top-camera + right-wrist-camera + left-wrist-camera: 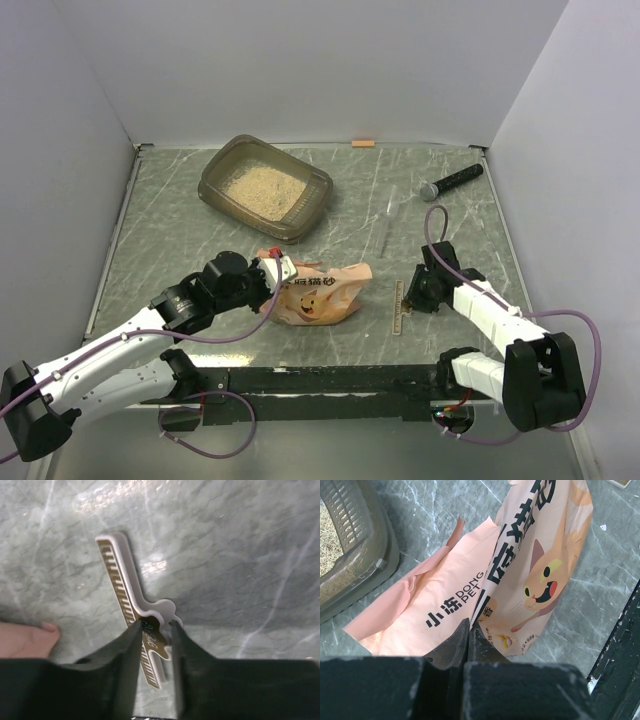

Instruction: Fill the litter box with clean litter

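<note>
The litter box (pixel 215 172) stands at the back left, with beige clean litter (pixel 262 186) spread over its floor; its corner (pixel 375 545) shows in the left wrist view. The orange-pink pouch (pixel 325 295) lies on the table near the front centre, its cat print facing up (pixel 470 580). My left gripper (pixel 272 262) is shut on the pouch's left end, the fingers (pixel 469 625) pinching its film. My right gripper (pixel 405 300) is down at the table right of the pouch. Its fingers (pixel 156 625) are closing on both sides of a white and gold comb-like clip (pixel 120 575).
A black microphone-like stick (pixel 452 181) lies at the back right. A thin clear rod (pixel 384 225) lies in the middle right. A small orange piece (pixel 362 143) sits at the back edge. White walls stand on three sides. The pouch's corner (pixel 22 637) sits just left of the clip.
</note>
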Tool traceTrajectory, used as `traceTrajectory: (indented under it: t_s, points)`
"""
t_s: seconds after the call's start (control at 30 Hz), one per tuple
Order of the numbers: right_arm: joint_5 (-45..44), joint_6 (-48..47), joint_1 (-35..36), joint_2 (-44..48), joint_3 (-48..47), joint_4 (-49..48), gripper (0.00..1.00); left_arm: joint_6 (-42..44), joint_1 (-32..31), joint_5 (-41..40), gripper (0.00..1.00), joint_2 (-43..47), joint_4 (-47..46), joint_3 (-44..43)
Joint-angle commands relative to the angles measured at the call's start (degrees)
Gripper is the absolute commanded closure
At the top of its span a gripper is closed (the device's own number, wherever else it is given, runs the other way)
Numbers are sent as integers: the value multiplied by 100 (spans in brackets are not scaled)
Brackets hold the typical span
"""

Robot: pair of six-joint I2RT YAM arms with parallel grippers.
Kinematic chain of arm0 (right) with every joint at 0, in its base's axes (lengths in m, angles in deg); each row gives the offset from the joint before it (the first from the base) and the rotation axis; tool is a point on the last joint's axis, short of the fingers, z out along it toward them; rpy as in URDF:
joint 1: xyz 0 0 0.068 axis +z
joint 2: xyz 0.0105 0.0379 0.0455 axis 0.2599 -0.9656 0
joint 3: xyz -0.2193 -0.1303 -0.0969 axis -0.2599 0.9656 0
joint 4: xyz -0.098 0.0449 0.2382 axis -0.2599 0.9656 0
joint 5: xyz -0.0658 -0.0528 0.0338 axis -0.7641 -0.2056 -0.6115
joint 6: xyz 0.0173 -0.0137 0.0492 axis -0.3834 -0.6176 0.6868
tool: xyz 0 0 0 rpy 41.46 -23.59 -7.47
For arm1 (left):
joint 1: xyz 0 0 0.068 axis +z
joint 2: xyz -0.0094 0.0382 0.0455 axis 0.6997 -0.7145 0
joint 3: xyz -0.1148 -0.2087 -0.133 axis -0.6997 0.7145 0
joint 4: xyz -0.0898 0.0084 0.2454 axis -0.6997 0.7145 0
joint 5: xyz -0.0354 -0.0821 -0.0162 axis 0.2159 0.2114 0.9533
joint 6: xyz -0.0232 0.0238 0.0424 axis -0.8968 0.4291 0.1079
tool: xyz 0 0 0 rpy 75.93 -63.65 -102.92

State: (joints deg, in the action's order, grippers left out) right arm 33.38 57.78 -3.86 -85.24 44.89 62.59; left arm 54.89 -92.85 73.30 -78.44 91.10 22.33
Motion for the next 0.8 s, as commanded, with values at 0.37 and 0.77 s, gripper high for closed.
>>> traceTrajectory:
  t_s: [0.37,0.77]
  points:
    - [-122,63,-48,613,-7,-28,100,-69,19,-10,90,46,-326,-315]
    - [-149,-780,119,1334,-2036,1019,100,-271,19,596,57,-428,861,-1966]
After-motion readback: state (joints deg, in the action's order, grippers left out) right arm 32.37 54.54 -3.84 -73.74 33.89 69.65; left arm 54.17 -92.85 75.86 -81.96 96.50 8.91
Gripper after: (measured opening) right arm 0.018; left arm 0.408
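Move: The right hand is almost on the bag clip: its middle is about 1 cm to the left and 1 cm below, with the cat-shaped handle between the fingertips. The litter bag's middle lies about 19 cm to the left and 1 cm farther out, the clear scoop about 18 cm ahead and 4 cm left. The left hand still pinches the bag's folded top; the bag's middle is 7 cm below, 5 right and 3 back, the litter box about 20 cm ahead and 4 left. The right fingers, already partly closed, shut on the clip's handle while the hand drifts some 2 cm left and rolls slightly; it then comes back right and lifts the pinched clip, ending about 10 cm up and 3 cm forward, with the fingertips swung forward some 15 degrees. Halfway through, the left fingers open to a bit under half and let go of the bag's fold, and that hand rises quickly away from it by about 7 cm, easing a little to the right. ##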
